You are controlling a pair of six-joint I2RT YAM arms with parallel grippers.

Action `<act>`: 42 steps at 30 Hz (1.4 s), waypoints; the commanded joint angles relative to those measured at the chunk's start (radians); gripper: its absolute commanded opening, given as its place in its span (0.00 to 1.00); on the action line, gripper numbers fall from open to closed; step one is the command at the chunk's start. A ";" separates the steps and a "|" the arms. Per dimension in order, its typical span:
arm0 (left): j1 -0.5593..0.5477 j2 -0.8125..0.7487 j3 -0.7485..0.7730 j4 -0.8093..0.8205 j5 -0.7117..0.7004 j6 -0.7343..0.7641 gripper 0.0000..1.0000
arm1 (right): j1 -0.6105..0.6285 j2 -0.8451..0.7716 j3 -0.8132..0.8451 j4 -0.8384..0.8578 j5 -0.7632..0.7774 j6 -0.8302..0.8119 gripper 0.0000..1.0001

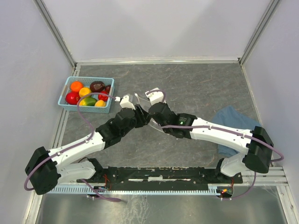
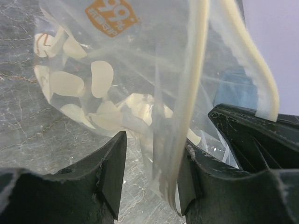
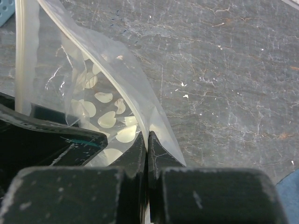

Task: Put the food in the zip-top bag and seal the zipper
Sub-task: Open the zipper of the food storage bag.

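The zip-top bag (image 1: pixel 142 106) is held up off the table between both grippers, clear with pale slices of food inside. My right gripper (image 3: pixel 148 136) is shut on a folded edge of the bag (image 3: pixel 88 79). My left gripper (image 2: pixel 154 144) is open, and the zipper (image 2: pixel 196 70), a pale strip, hangs between its fingers close to the right finger (image 2: pixel 196 182) without being pinched. Other food (image 1: pixel 87 93), orange, red, yellow, green and dark purple pieces, lies in the basket at the far left, away from both grippers.
The light-blue perforated basket (image 1: pixel 63 95) stands at the table's left edge. A blue cloth (image 1: pixel 233 122) lies at the right, under my right arm. White walls close in the table on three sides.
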 commanded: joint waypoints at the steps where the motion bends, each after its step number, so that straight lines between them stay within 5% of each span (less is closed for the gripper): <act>1: -0.008 0.006 -0.003 0.076 -0.052 -0.049 0.49 | 0.014 -0.007 -0.004 0.068 0.062 0.028 0.02; 8: -0.007 -0.036 -0.015 -0.011 -0.076 -0.024 0.20 | -0.011 -0.066 -0.054 0.071 0.232 -0.081 0.02; 12: -0.007 -0.058 -0.018 -0.066 -0.069 -0.004 0.14 | -0.057 -0.106 -0.085 0.074 0.251 -0.127 0.02; 20: -0.004 -0.042 0.020 -0.166 -0.122 0.067 0.10 | -0.123 -0.175 -0.115 0.084 0.252 -0.218 0.02; 25: -0.004 0.019 0.078 -0.120 -0.060 0.107 0.10 | -0.126 -0.200 -0.117 0.097 0.095 -0.254 0.03; 42: -0.004 0.113 0.164 -0.089 0.060 0.204 0.03 | -0.142 -0.153 -0.056 0.032 -0.116 -0.301 0.41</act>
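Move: The left hand's half-open fingers straddle the bag's left rim, about 1 cm right of their midpoint; the right hand already pinches the right rim, roughly 6 cm right, 2 ahead and 3 above the left hand. From the left hand, the bag's body hangs some 5 cm ahead, 2 right and 7 below; the fruit basket is about 32 cm left, 13 ahead and 12 below. The left rim lies about 5 cm left, 2 back and 3 below the right hand. Rightward and away from the left hand, the right hand draws its pinched rim about 8 cm, rising and edging forward some 3 cm, then eases back slightly left and down as its fingers open. Meanwhile the left fingers shut on the left rim; that hand shifts 2 cm left, then 3 cm right, sinking slightly and rolling about 10 degrees. ##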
